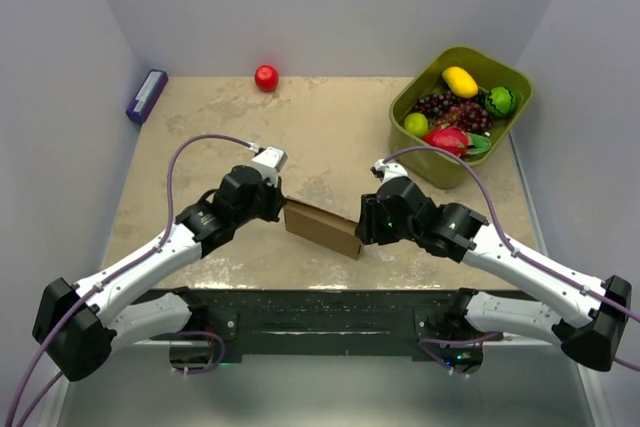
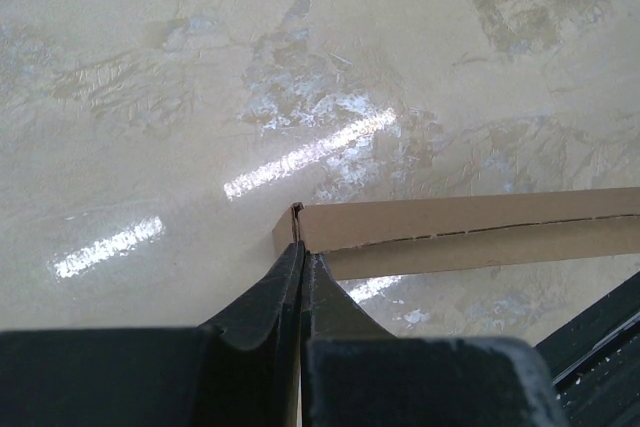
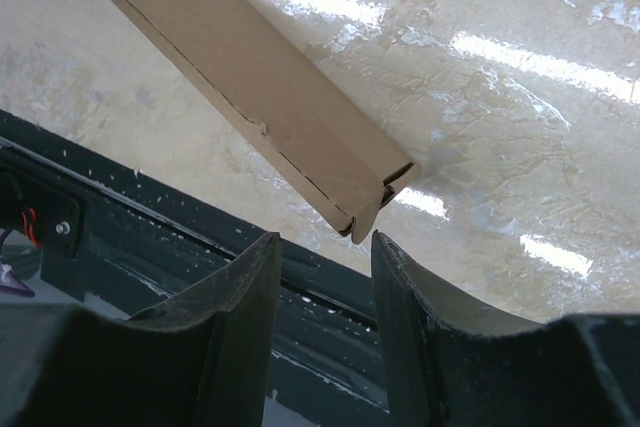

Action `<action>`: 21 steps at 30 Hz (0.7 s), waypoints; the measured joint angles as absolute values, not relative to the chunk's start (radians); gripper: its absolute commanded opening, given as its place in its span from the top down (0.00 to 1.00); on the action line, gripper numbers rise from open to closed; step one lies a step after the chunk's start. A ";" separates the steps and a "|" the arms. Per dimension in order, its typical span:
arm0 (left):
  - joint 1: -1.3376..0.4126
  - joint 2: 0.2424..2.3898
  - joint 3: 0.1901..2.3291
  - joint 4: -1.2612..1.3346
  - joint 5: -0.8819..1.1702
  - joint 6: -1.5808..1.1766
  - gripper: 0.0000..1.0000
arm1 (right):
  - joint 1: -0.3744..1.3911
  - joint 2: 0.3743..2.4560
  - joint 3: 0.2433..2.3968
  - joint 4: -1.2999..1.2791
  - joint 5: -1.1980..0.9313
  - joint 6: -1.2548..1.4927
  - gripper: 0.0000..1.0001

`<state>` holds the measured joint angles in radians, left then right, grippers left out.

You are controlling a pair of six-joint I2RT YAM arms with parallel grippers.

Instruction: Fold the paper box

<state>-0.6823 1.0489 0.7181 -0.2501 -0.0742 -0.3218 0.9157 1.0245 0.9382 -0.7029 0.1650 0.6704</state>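
Note:
The paper box (image 1: 320, 227) is a flat brown cardboard strip held in the air above the table, between my two arms. My left gripper (image 1: 278, 203) is at its left end. In the left wrist view the fingers (image 2: 301, 252) are pressed together right at the box's (image 2: 470, 232) corner, with a thin cardboard edge pinched between them. My right gripper (image 1: 364, 228) is at the box's right end. In the right wrist view its jaws (image 3: 325, 239) stand apart, and the box's (image 3: 250, 77) folded end hangs just beyond the tips, touching neither finger.
A green bin (image 1: 505, 72) of toy fruit sits at the back right. A red ball (image 1: 266, 77) lies at the back centre and a purple block (image 1: 147, 95) at the back left. The dark base rail (image 1: 320, 309) runs along the near edge, just below the box.

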 measured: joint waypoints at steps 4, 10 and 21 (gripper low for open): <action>-0.690 1.049 0.719 -0.250 -0.083 -0.323 1.00 | 0.916 1.034 0.938 -0.703 0.171 0.681 0.59; -0.696 1.051 0.724 -0.257 -0.087 -0.323 1.00 | 0.916 1.042 0.935 -0.717 0.191 0.696 0.62; -0.706 1.053 0.726 -0.258 -0.098 -0.322 1.00 | 0.916 1.055 0.883 -0.709 0.202 0.722 0.82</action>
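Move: The paper box's right-end flap sits just under the open right fingertips, about 3 cm below them and roughly 1 cm farther out and 1 cm to the right. From that hand the box's middle is some 8 cm left, 4 cm ahead and 6 cm down; the left fingertips on its far end are about 17 cm left, 8 cm ahead and 3 cm lower. From the left hand, the flap lies roughly 18 cm right, 7 cm back, about level. The right fingertips come down around the flap at the box's right end, one to each side, and narrow to about half their gap; contact seems just to begin at one finger. That hand sinks about 3 cm, slowly at first and then faster, easing 1 cm to its right. The left hand stays put, still pinching the box's left end. ##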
